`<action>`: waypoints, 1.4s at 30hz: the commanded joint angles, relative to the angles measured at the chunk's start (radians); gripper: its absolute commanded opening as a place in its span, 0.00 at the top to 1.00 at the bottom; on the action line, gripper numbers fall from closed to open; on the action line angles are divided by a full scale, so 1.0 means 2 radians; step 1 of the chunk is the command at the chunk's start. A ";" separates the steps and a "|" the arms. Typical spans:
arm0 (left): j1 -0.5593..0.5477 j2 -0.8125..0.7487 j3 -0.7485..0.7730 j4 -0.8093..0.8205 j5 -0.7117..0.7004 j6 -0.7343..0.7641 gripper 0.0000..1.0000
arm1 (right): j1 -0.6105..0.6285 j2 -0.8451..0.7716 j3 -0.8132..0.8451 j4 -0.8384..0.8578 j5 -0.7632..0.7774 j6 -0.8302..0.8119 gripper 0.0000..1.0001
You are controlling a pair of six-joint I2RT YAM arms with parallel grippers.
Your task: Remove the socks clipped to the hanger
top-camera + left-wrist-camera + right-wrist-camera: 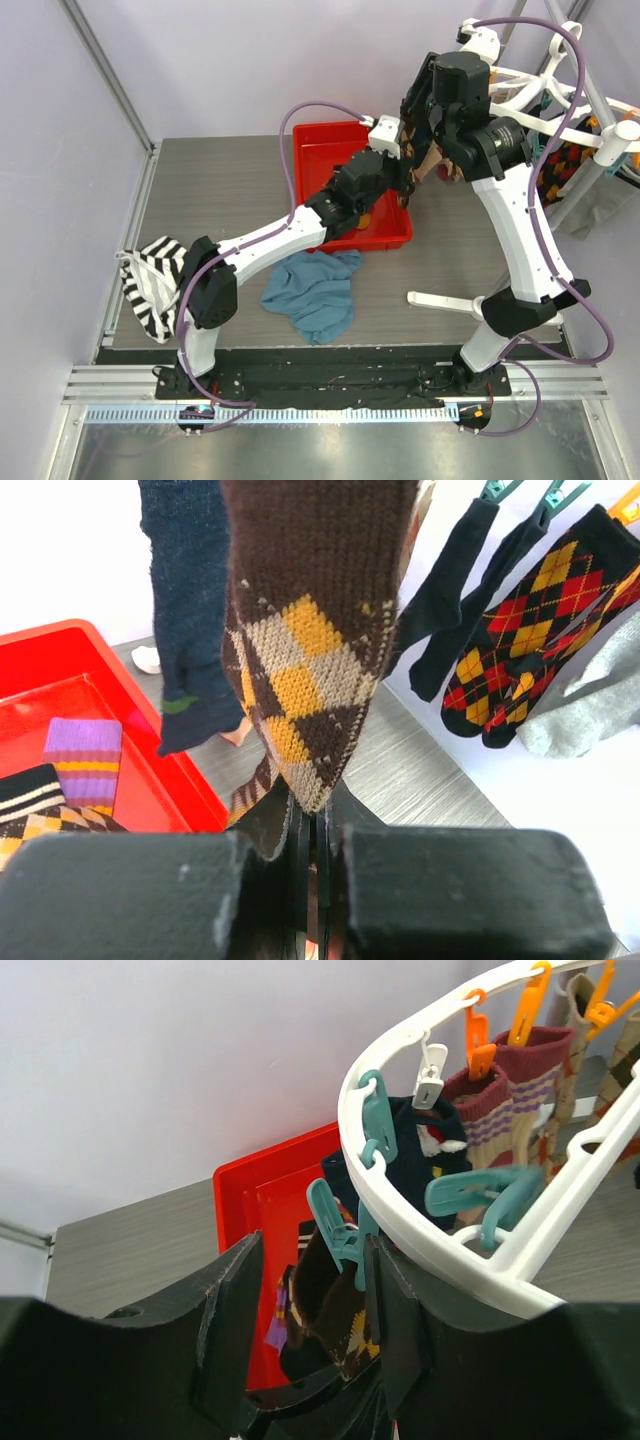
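A brown argyle sock point(310, 660) hangs from a teal clip point(335, 1225) on the white hanger point(420, 1230). My left gripper point(318, 825) is shut on this sock's lower tip, beside the red tray point(340, 150). My right gripper point(305, 1310) is open up at the hanger's rim, its fingers on either side of that teal clip; the right finger is close against the clip and the left finger stands apart. A dark navy sock point(190, 610) hangs just beside the brown one. More socks hang further along: black ones point(450, 590), red-yellow argyle point(520, 640) and purple striped point(510, 1090).
The red tray point(60, 690) holds a purple-orange striped sock point(83, 760) and others. A blue cloth point(315, 290) lies in front of the tray, and a black-and-white striped cloth point(150, 285) is at the table's left edge. The hanger stand's white foot point(445, 300) reaches across the table near my right arm.
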State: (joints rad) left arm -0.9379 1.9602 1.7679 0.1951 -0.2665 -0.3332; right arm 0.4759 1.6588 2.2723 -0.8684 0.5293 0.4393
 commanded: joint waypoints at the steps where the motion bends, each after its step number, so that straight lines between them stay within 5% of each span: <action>1: -0.005 -0.031 0.000 0.037 -0.017 0.010 1.00 | 0.001 0.005 0.016 0.011 0.050 -0.006 0.48; 35: -0.017 -0.024 0.016 0.037 -0.036 0.026 1.00 | 0.021 0.056 0.040 -0.001 0.160 -0.007 0.52; 39: -0.019 -0.021 0.019 0.036 -0.036 0.026 1.00 | 0.020 0.056 0.039 0.003 0.168 -0.009 0.59; 42: -0.020 -0.020 0.021 0.034 -0.036 0.029 1.00 | 0.020 0.056 0.036 0.004 0.170 -0.009 0.83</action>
State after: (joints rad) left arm -0.9672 1.9602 1.7679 0.2008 -0.3153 -0.3004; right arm 0.5152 1.7809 2.3077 -0.8982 0.8276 0.4202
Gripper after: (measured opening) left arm 0.033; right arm 0.289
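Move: The teal clip holding the brown argyle sock hangs just beyond my right fingertips, about 3 cm ahead, 2 cm right and 3 cm below. The navy sock's clip sits about 10 cm ahead and 4 cm right, while another teal clip is some 5 cm ahead and 9 cm right, both slightly lower than my hand. From my left hand, pinching the sock's toe, the target clip is about 12 cm up and 4 cm ahead, with hardly any sideways offset. I ease my open right hand down about 3.5 cm, forward and right some 2 cm each, turning it about 15 degrees clockwise and rolling its left side slightly down, until the teal clip sits between the fingers. Only then do I start closing, pinching the clip's two handles with rising grip effort. My left hand stays put, keeping the toe pinched. ##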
